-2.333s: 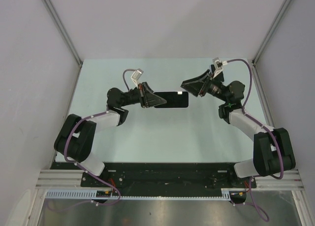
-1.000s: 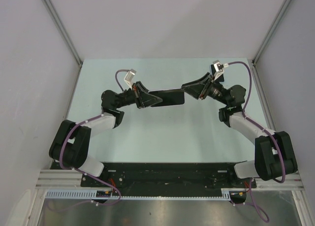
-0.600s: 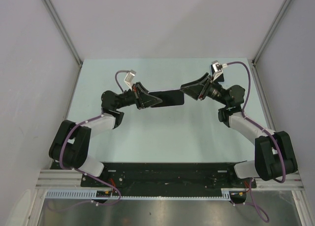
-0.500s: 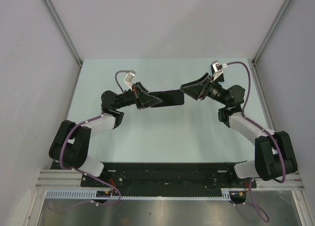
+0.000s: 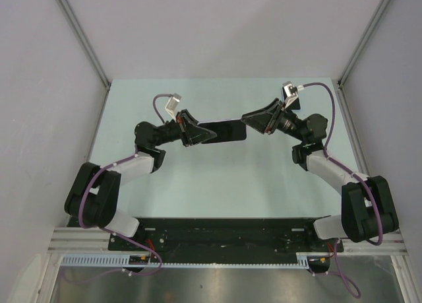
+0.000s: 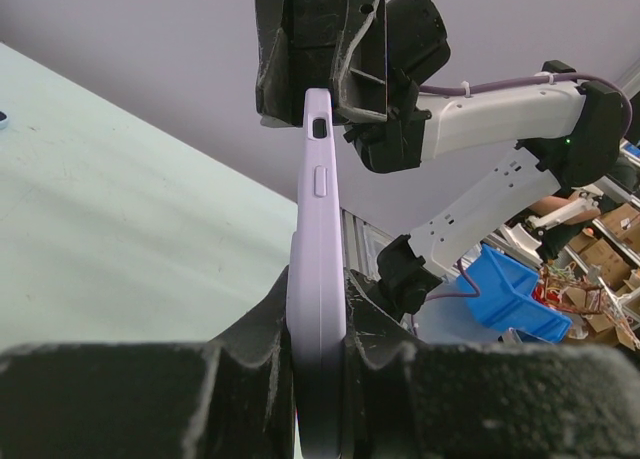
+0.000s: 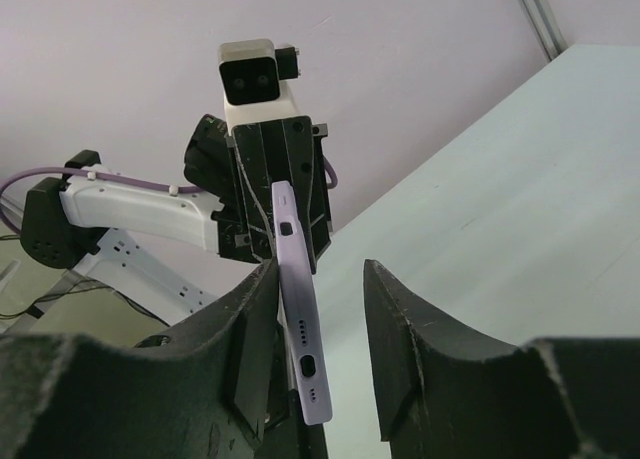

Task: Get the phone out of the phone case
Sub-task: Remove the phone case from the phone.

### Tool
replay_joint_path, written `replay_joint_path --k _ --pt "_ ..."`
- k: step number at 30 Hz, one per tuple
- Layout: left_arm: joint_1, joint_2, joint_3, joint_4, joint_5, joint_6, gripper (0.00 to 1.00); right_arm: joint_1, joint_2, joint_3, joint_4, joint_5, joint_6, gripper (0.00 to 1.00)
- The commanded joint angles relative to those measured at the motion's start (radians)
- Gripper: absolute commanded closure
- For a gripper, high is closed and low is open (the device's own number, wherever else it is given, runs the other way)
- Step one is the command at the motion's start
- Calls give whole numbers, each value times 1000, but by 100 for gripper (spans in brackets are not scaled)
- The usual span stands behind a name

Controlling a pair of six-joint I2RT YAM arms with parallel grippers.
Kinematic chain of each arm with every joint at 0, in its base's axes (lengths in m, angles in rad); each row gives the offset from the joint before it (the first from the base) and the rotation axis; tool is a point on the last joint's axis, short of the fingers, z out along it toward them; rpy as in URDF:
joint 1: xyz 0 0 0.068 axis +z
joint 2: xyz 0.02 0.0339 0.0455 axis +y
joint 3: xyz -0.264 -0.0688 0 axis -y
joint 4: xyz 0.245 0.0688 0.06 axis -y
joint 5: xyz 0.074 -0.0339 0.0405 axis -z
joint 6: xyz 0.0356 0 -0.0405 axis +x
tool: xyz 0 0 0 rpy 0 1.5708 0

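The phone [image 5: 223, 131] shows its dark screen upward and is held above the table between the two arms. It sits in a lavender phone case [image 6: 318, 249], which both wrist views show edge-on. My left gripper [image 6: 318, 314] is shut on the case's left end, with both fingers pressed against its faces. My right gripper [image 7: 320, 284] is open around the other end of the phone case [image 7: 300, 319]. Its left finger [image 7: 255, 319] lies against the case, while its right finger [image 7: 395, 319] stands well apart. The phone's body is hidden in both wrist views.
The pale green table [image 5: 217, 177] lies beneath the held phone. Grey walls with metal frame rails [image 5: 79, 35] close it in on three sides. The arm bases sit on a black rail [image 5: 224, 234] at the near edge.
My left arm has carried the phone a little left. My right gripper has closed in around the phone's right end. The phone has gone from nearly level to slightly tilted.
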Motion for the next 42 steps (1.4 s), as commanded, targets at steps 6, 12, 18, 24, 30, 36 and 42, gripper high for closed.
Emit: replay_joint_path --k 6,12,18,24,30,36,42 --pt "0 -45 0 355 -15 25 100 -5 2 2 19 16 95 58" --pt "-5 -45 -1 355 -7 31 100 -6 4 2 19 22 114 62" --pt "-9 -49 -1 355 -2 34 100 -6 7 2 16 25 142 65" --pt "-14 -45 0 355 1 36 100 -6 17 2 15 28 173 69" --pt "-17 -46 0 355 10 42 100 -9 24 2 16 33 194 76" --pt "-31 -43 3 355 30 47 100 -10 31 2 15 41 216 80" --pt "-42 -48 11 355 56 47 100 -8 51 2 25 45 266 82"
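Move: The phone case, with the phone in it, is in the left hand's grip, its middle about 5 cm to that hand's right and roughly 1 cm ahead and 1 cm above. From the right hand the middle lies some 7 cm left, 3 cm back and 2 cm lower, with the free end's far corner already between its open fingertips. The second phone lies on the table about 33 cm ahead, 24 cm right and 30 cm below the right hand. The right fingertips pinch the far corner of the phone case's free end, closing from about half open until they meet it, one on each face. The right hand stays in place meanwhile and rolls about 10 degrees about its fingers' line, its forward side tipping down; the left hand keeps its grip on the other end, practically still. ##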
